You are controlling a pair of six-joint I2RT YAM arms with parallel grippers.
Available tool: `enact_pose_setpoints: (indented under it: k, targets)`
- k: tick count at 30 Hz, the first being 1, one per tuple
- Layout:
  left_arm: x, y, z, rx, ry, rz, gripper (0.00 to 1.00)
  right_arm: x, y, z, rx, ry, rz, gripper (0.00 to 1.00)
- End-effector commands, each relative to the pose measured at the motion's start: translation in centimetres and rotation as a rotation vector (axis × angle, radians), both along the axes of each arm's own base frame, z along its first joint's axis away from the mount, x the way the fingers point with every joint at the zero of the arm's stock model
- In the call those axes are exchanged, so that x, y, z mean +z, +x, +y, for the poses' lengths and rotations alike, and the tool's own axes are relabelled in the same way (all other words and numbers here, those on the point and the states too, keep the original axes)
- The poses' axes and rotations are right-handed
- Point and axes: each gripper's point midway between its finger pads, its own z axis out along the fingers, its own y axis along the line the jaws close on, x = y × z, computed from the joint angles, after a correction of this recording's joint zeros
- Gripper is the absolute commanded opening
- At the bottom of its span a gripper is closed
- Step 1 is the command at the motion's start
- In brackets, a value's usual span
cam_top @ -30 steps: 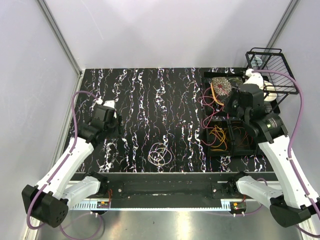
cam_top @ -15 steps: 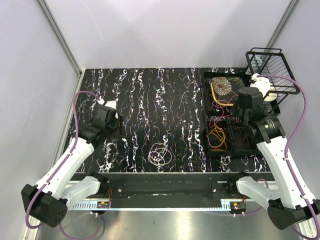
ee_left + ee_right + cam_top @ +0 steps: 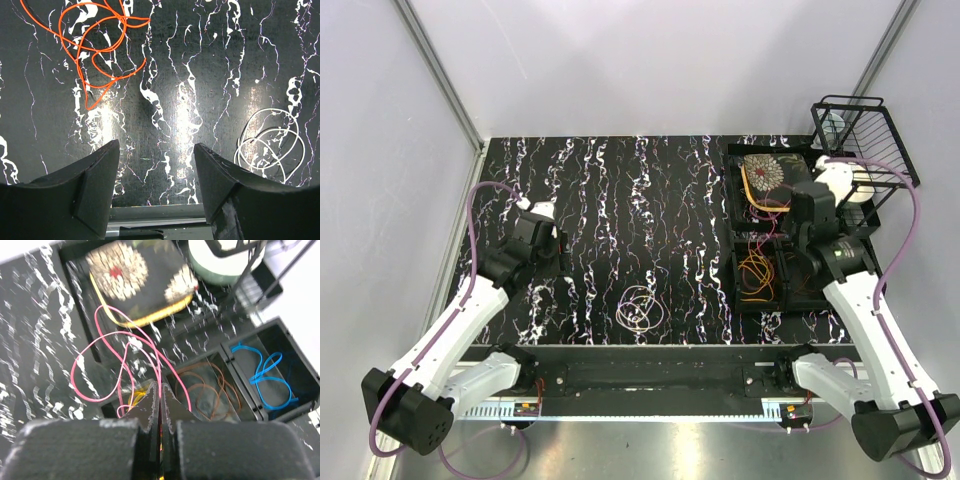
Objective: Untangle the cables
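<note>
A pink-red cable [image 3: 98, 361] hangs in loops from my right gripper [image 3: 160, 386], which is shut on one strand over the black compartment tray [image 3: 732, 262]; the same cable [image 3: 758, 216] shows from above beside that gripper [image 3: 793, 242]. An orange cable [image 3: 755, 273] lies in a tray compartment. A brown coil [image 3: 216, 390] and a blue cable [image 3: 264, 375] fill two others. A pale coil [image 3: 640, 310] rests on the marbled table. My left gripper [image 3: 156, 146] hovers open and empty over bare table, with an orange cable [image 3: 100, 45] and the pale coil [image 3: 272, 145] ahead of it.
A patterned black cloth box [image 3: 135, 277] with a yellow edge sits at the tray's far end. A black wire basket [image 3: 865, 140] holding a white round item stands at the back right corner. The table's metal rail [image 3: 155, 212] shows under the left fingers.
My right gripper has drawn back toward the near right with the pink-red cable, pulling its loops over the tray. The left gripper has edged slightly right.
</note>
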Motion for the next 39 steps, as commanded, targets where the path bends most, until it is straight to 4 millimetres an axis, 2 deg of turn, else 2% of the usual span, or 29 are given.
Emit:
enact_pose_setpoints:
  k: [1, 4, 11, 17, 22, 24, 28, 33, 39]
  targets:
    - [0.9, 0.8, 0.0, 0.014, -0.002, -0.052, 0.64, -2.1, -0.6, 0.4, 0.016, 0.038, 0.000, 0.00]
    - [0.9, 0.8, 0.0, 0.012, -0.002, -0.051, 0.64, -3.7, -1.5, 0.8, 0.032, 0.073, 0.022, 0.00]
    - [0.9, 0.8, -0.1, 0.010, -0.004, -0.050, 0.64, -5.1, -3.7, 1.8, 0.068, 0.159, 0.069, 0.00]
    - [0.9, 0.7, -0.1, 0.008, -0.006, -0.051, 0.64, -7.2, -6.0, 2.9, 0.086, 0.255, 0.133, 0.00]
    - [0.9, 0.7, -0.2, 0.006, -0.008, -0.050, 0.64, -7.7, -6.5, 3.7, 0.069, 0.314, 0.187, 0.00]
    - [1.0, 0.8, -0.2, 0.004, -0.009, -0.053, 0.64, -9.0, -6.8, 3.7, 0.023, 0.343, 0.243, 0.00]
    - [1.1, 0.7, -0.3, 0.002, -0.012, -0.058, 0.64, -9.6, -7.4, 3.5, -0.069, 0.398, 0.263, 0.00]
    - [1.1, 0.8, -0.3, -0.001, -0.013, -0.057, 0.64, -12.7, -8.3, 4.9, -0.092, 0.481, 0.362, 0.00]
    - [1.2, 0.8, -0.4, -0.004, -0.017, -0.062, 0.64, -14.1, -8.9, 4.8, -0.135, 0.504, 0.384, 0.00]
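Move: I hold the pink cable in my right hand. The compartment with the yellow cable is about 6 cm back, 5 cm to the left and 25 cm below. Beside it, the brown cable's compartment lies some 6 cm back and 7 cm right of my hand; the flowered pouch is roughly 14 cm ahead and 3 cm right, similarly low. From my left hand, the yellow cable's compartment is about 43 cm right, 2 cm back and 12 cm below. Keeping my right fingers shut on the pink cable, I bring it down and back, away from the pouch and in over the yellow cable's compartment. I drop quickly at first, ease back and left nearly level, then sink again, some 13 cm down and 9 cm back in all, and 5 cm left. My wrist tips down some 20 degrees and rolls left side up. ##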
